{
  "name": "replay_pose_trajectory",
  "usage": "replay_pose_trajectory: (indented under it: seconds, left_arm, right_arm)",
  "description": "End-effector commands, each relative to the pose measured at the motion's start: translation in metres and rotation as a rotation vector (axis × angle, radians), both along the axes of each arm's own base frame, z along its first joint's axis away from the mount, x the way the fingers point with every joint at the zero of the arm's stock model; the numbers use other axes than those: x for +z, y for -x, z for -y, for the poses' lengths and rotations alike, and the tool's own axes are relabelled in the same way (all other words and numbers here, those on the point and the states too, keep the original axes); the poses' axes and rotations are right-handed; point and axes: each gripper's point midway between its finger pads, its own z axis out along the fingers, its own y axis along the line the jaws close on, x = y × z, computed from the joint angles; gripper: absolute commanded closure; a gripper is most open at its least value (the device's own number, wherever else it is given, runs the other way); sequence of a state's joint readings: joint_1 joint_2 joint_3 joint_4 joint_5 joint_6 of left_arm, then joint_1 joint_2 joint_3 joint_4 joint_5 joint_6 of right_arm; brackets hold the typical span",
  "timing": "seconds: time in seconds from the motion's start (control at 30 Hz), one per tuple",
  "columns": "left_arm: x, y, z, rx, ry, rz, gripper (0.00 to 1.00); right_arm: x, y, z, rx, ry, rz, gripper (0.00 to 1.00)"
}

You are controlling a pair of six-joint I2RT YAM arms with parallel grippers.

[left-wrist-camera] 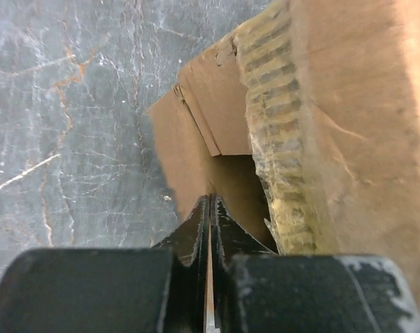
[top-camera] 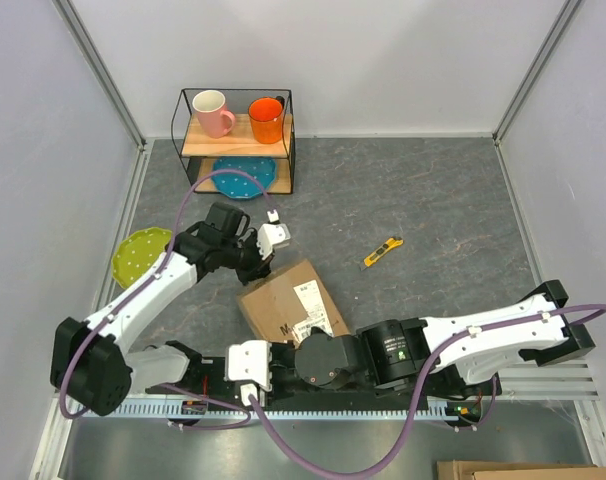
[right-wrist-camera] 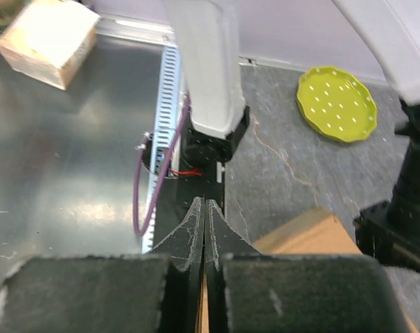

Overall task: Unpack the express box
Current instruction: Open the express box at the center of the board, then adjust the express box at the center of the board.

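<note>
The express box (top-camera: 291,305), a brown carton with a white label on top, lies between the two arms near the table's front. My left gripper (top-camera: 257,264) is at its far-left corner. In the left wrist view the jaws (left-wrist-camera: 210,202) are shut, and a brown flap (left-wrist-camera: 186,152) runs down into them beside the box's torn corrugated edge (left-wrist-camera: 272,132). My right gripper (top-camera: 245,365) is held high at the box's near-left side. Its fingers (right-wrist-camera: 205,203) are pressed together, and a corner of the box (right-wrist-camera: 307,236) lies just to their right.
A yellow utility knife (top-camera: 383,251) lies right of the box. A green plate (top-camera: 141,254) is at the left wall. At the back stands a wire shelf (top-camera: 288,140) with a pink mug (top-camera: 213,112), an orange mug (top-camera: 267,118) and a blue plate (top-camera: 243,177).
</note>
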State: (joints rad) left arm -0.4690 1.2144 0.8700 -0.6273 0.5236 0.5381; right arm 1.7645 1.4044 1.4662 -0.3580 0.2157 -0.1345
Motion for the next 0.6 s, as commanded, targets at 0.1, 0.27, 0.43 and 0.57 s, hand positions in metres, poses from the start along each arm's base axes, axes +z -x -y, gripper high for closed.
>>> replay_pose_trajectory:
  seconds: [0.1,0.27,0.43,0.57]
  left_arm:
    - [0.099,-0.008,0.011,-0.09,0.113,0.246,0.98]
    - [0.179,-0.002,0.019,-0.113,0.214,0.342,0.98]
    - [0.184,0.006,0.018,-0.102,0.229,0.303,0.98]
    - [0.144,-0.01,-0.002,0.008,0.138,0.266,0.98]
  right_arm:
    - [-0.011,-0.075,0.036,-0.339,-0.036,-0.03,0.71]
    - [-0.037,-0.132,0.088,-0.618,-0.111,-0.107,0.41]
    - [-0.077,-0.144,0.112,-0.709,-0.074,-0.195,0.4]
    - [-0.115,-0.147,0.117,-0.758,-0.011,-0.243,0.41]
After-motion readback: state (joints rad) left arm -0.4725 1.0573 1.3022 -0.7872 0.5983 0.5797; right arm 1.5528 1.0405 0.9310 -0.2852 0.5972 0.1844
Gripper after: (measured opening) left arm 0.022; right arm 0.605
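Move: The express box lies right by the left hand's shut fingers, its middle about 8 cm back, 5 cm right and some 5 cm below them. From the right hand, high behind the box, that middle is roughly 16 cm ahead, 8 cm right and 28 cm down. On the board, 11 cm below the left hand, the yellow knife is about 24 cm right and 4 cm ahead, the green plate some 25 cm left and 2 cm ahead. Backing off the box's torn, taped end, the left hand lifts almost straight up by nearly 20 cm, its shut fingers tilting outward some 25 degrees. The right hand meanwhile comes in towards the box, about 14 cm forward and 11 cm to the right while sinking 9 cm, turning nearly 40 degrees clockwise and spreading its shut fingers a bit over halfway, without touching the box. ##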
